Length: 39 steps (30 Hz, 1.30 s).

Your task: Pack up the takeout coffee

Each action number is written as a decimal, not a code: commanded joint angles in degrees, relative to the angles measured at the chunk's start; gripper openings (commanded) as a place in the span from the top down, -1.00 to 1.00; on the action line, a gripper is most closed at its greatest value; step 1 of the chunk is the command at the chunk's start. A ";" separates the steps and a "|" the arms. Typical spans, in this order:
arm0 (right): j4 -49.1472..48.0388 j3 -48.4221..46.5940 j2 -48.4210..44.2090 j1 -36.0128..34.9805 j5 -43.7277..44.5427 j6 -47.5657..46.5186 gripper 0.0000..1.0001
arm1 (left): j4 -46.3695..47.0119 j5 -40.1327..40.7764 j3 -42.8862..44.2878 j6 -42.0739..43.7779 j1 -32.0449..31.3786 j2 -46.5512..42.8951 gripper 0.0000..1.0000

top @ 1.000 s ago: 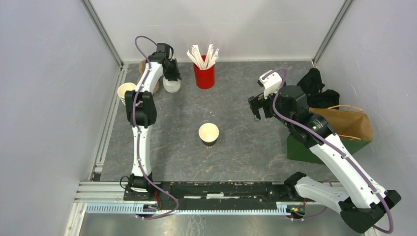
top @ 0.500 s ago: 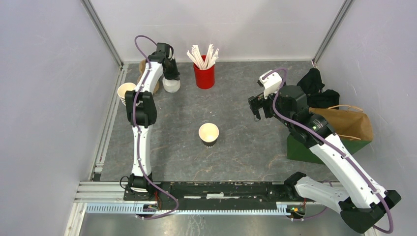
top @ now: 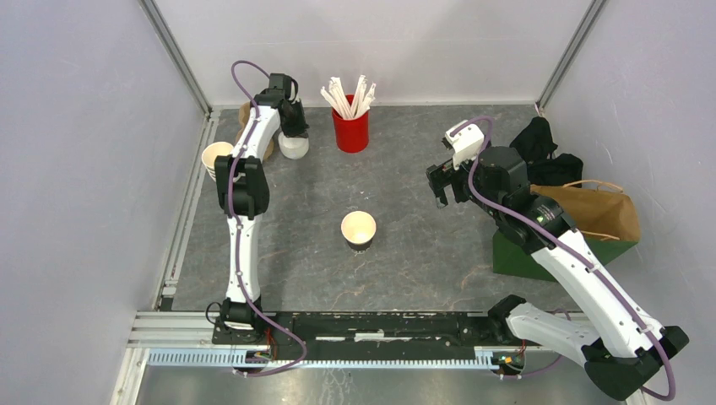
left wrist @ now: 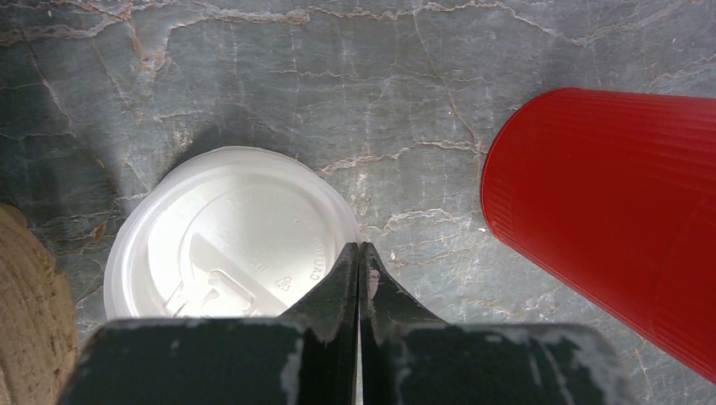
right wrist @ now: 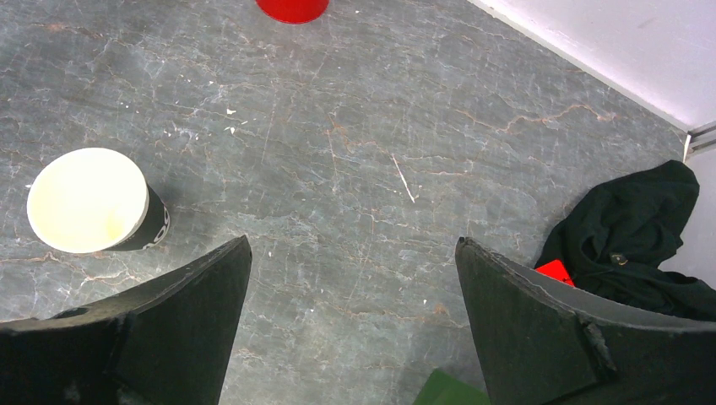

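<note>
No lidded takeout coffee is in view. A lidless black paper cup with a cream inside stands mid-table, and it also shows at the left of the right wrist view. At the far left, my left gripper points down at a stack of white lids. In the left wrist view its jaws are pressed together on the right rim of the top white lid. My right gripper hovers right of the cup, open and empty.
A red holder full of white sticks stands just right of the lids. A stack of lidless cups and a brown object sit at the far left. A green paper bag with a brown inside and black cloth are on the right.
My left gripper's jaws have closed at the lid stack. The right arm and the cup have not moved.
</note>
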State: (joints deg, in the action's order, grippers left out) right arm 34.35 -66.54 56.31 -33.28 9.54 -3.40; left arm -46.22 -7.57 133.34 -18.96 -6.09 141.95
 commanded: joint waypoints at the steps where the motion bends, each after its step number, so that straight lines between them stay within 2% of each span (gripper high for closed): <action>1: -1.83 -1.21 -0.85 -0.26 0.17 0.15 -0.96 | -0.01 1.20 2.01 2.14 -0.05 -3.82 0.96; 15: -1.83 -1.67 -0.69 -0.27 0.22 -0.29 -0.96 | -0.05 0.62 1.35 1.29 -0.59 -8.93 0.96; 24: -1.97 -1.54 -0.86 -0.30 0.26 -0.20 -0.96 | 0.01 5.74 -0.22 -1.14 -1.16 -14.26 0.96; 29: -2.16 -1.21 -1.02 -0.29 -0.04 0.05 -0.96 | -0.09 5.74 -0.72 -3.28 -1.12 -17.04 0.96; 35: -2.49 -1.12 -1.28 -0.22 0.22 0.28 -0.96 | 0.68 2.42 -7.24 -10.71 -1.11 -24.96 0.96; 39: -2.95 -1.18 -1.05 -0.25 -1.14 1.15 -0.96 | 5.24 -3.36 -17.81 -17.93 -1.12 -35.21 0.97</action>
State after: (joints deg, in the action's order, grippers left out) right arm 34.06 -66.54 56.01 -33.28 9.47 -3.27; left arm -45.80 -4.89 122.54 -27.29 -6.98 118.10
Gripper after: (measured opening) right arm 0.979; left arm 0.026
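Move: The left fingers already pinch the right rim of the top lid, the stack's middle lying some 4 cm to their left and 1 cm back. The coffee cup waiting for the lid stands about 27 cm back and 16 cm right, roughly level in height. The red straw cup is 13 cm right and 2 cm ahead; the cardboard carrier 14 cm left and 3 cm ahead. From the idle right hand, the coffee cup lies 14 cm left, 1 cm ahead, 23 cm below. Keep the left fingers shut on the lid's rim and lift it nearly straight up off the stack, about 16 cm, starting gently and then rising steadily. Swing the fingertips up and outward by some 10 degrees on the way, and at the end begin drawing back towards the base, turning slightly counter-clockwise, while still rising. ##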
